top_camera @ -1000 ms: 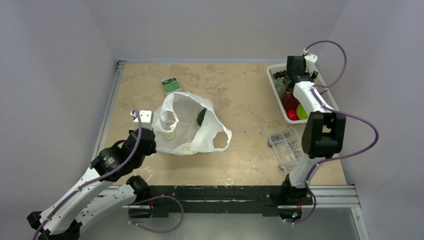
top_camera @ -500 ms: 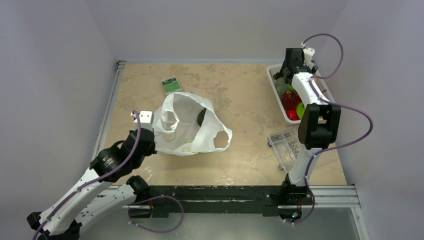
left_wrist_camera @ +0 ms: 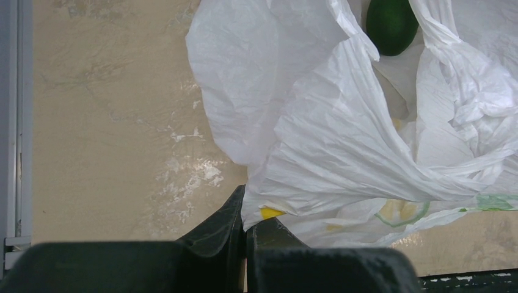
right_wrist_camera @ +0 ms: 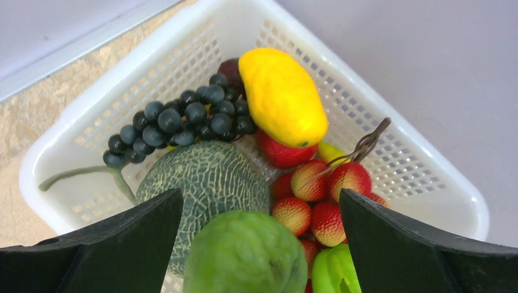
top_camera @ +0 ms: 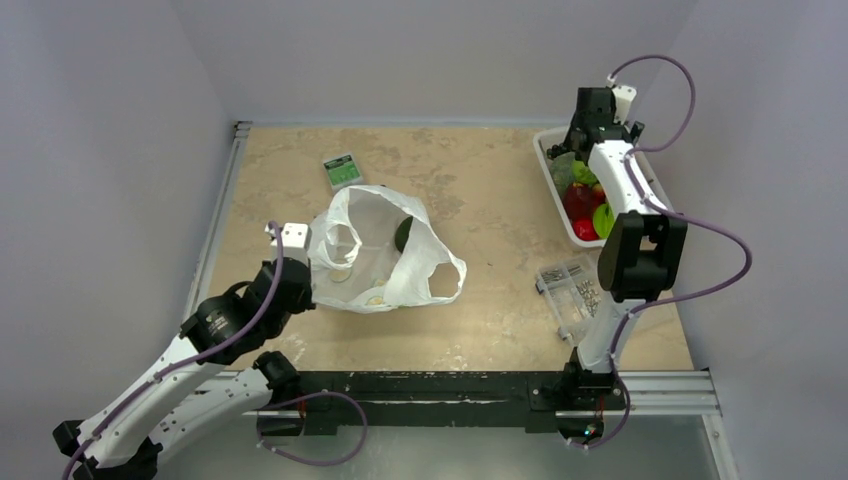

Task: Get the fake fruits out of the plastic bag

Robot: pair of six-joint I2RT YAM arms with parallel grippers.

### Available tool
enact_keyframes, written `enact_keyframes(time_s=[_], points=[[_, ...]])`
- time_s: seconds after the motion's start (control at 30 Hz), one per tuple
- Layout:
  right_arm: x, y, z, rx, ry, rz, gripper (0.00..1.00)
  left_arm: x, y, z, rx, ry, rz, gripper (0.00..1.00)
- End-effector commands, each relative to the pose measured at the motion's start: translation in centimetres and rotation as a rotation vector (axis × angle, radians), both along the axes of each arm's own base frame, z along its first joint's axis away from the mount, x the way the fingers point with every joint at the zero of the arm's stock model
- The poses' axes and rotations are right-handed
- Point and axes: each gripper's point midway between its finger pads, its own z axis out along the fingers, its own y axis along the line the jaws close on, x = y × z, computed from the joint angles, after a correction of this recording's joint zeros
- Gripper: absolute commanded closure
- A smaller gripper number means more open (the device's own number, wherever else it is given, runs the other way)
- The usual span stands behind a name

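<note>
The white plastic bag lies crumpled left of the table's middle, its mouth open. A dark green fruit shows inside it, and in the left wrist view the same fruit lies past the bag's folds. My left gripper is shut on the bag's near-left edge. My right gripper hangs open over the white basket. Below its spread fingers lies a round light green fruit, on top of a netted melon.
The basket also holds dark grapes, a yellow mango and red bumpy fruits. A clear box of screws sits in front of the basket. A green card lies behind the bag.
The right gripper has opened wider and shifted a little toward the basket's far end. The left gripper has stayed in place, still holding the bag.
</note>
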Motion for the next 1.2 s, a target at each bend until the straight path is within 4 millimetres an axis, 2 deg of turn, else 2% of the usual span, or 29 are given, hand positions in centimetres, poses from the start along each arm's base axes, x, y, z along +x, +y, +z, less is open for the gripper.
enact_keyframes(time_s=[0.0, 0.2, 0.23, 0.27, 0.3, 0.37, 0.47, 0.57, 0.67, 0.77, 0.8, 0.93, 1.0, 1.1, 1.17], points=[[-0.7, -2.2, 5.4, -0.074, -0.077, -0.062, 0.01, 0.3, -0.2, 1.3, -0.039, -0.041, 0.016, 1.0], [-1.7, -2.4, 6.3, -0.079, -0.087, -0.053, 0.01, 0.3, -0.2, 1.3, -0.04, -0.04, 0.015, 1.0], [-1.7, -1.4, 6.0, -0.08, -0.07, -0.007, 0.01, 0.3, -0.2, 1.3, -0.04, -0.039, 0.012, 1.0], [-1.1, 1.0, 6.4, -0.111, -0.089, 0.061, 0.01, 0.2, -0.2, 1.3, -0.04, -0.038, 0.011, 1.0], [-1.1, 2.0, 6.7, -0.139, -0.09, 0.107, 0.01, 0.2, -0.3, 1.3, -0.042, -0.037, 0.01, 1.0], [-1.3, 2.5, 6.4, -0.123, -0.082, 0.114, 0.01, 0.2, -0.4, 1.3, -0.048, -0.036, 0.004, 1.0], [-0.9, 3.2, 5.2, -0.119, -0.065, 0.16, 0.01, 0.1, -0.6, 1.3, -0.055, -0.037, -0.006, 1.0], [-1.4, 3.8, 2.5, -0.069, 0.002, 0.169, 0.01, 0.1, -0.7, 1.3, -0.054, -0.037, -0.011, 1.0], [-2.0, 3.5, 0.3, -0.03, 0.017, 0.165, 0.01, 0.1, -0.6, 1.4, -0.055, -0.038, -0.012, 1.0], [-2.6, 2.3, -0.6, -0.01, 0.021, 0.117, 0.01, 0.1, -0.7, 1.3, -0.057, -0.037, -0.013, 1.0], [-2.7, 2.0, -0.7, -0.011, 0.018, 0.108, 0.04, 0.1, -0.7, 1.3, -0.057, -0.038, -0.015, 1.0], [-3.3, 0.8, -0.3, -0.019, -0.002, 0.071, 0.34, 0.1, -0.7, 1.3, -0.059, -0.038, -0.017, 1.0], [-3.6, -1.0, 0.0, 0.009, -0.031, 0.041, 0.46, 0.0, -0.7, 1.4, -0.06, -0.039, -0.018, 1.0], [-3.4, -2.3, 0.2, 0.045, -0.058, 0.045, 0.52, 0.0, -0.8, 1.3, -0.06, -0.038, -0.023, 1.0], [-3.1, -2.9, -0.4, 0.066, -0.054, 0.045, 0.53, 0.0, -0.9, 1.3, -0.058, -0.036, -0.024, 1.0]])
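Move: The round green fruit lies loose on the heap in the basket, roughly 4 cm back, 3 cm left and 4 cm below the right hand. The melon sits about 4 cm farther left of that fruit and somewhat lower; the yellow fruit is some 2 cm ahead, 4 cm right and 7 cm below the hand; the bright green pepper is about 10 cm straight back and 7 cm down. From the left hand the round fruit is some 26 cm ahead and 55 cm right, slightly lower. Lift the open right gripper about 4 cm clear of the round green fruit, swing it left while turning some 10 degrees counter-clockwise, then sink about 7 cm and draw back to straddle the fruit. Close the fingers to pinch it from both sides, easing 4 to 5 cm to the right over the heap as they shut. ##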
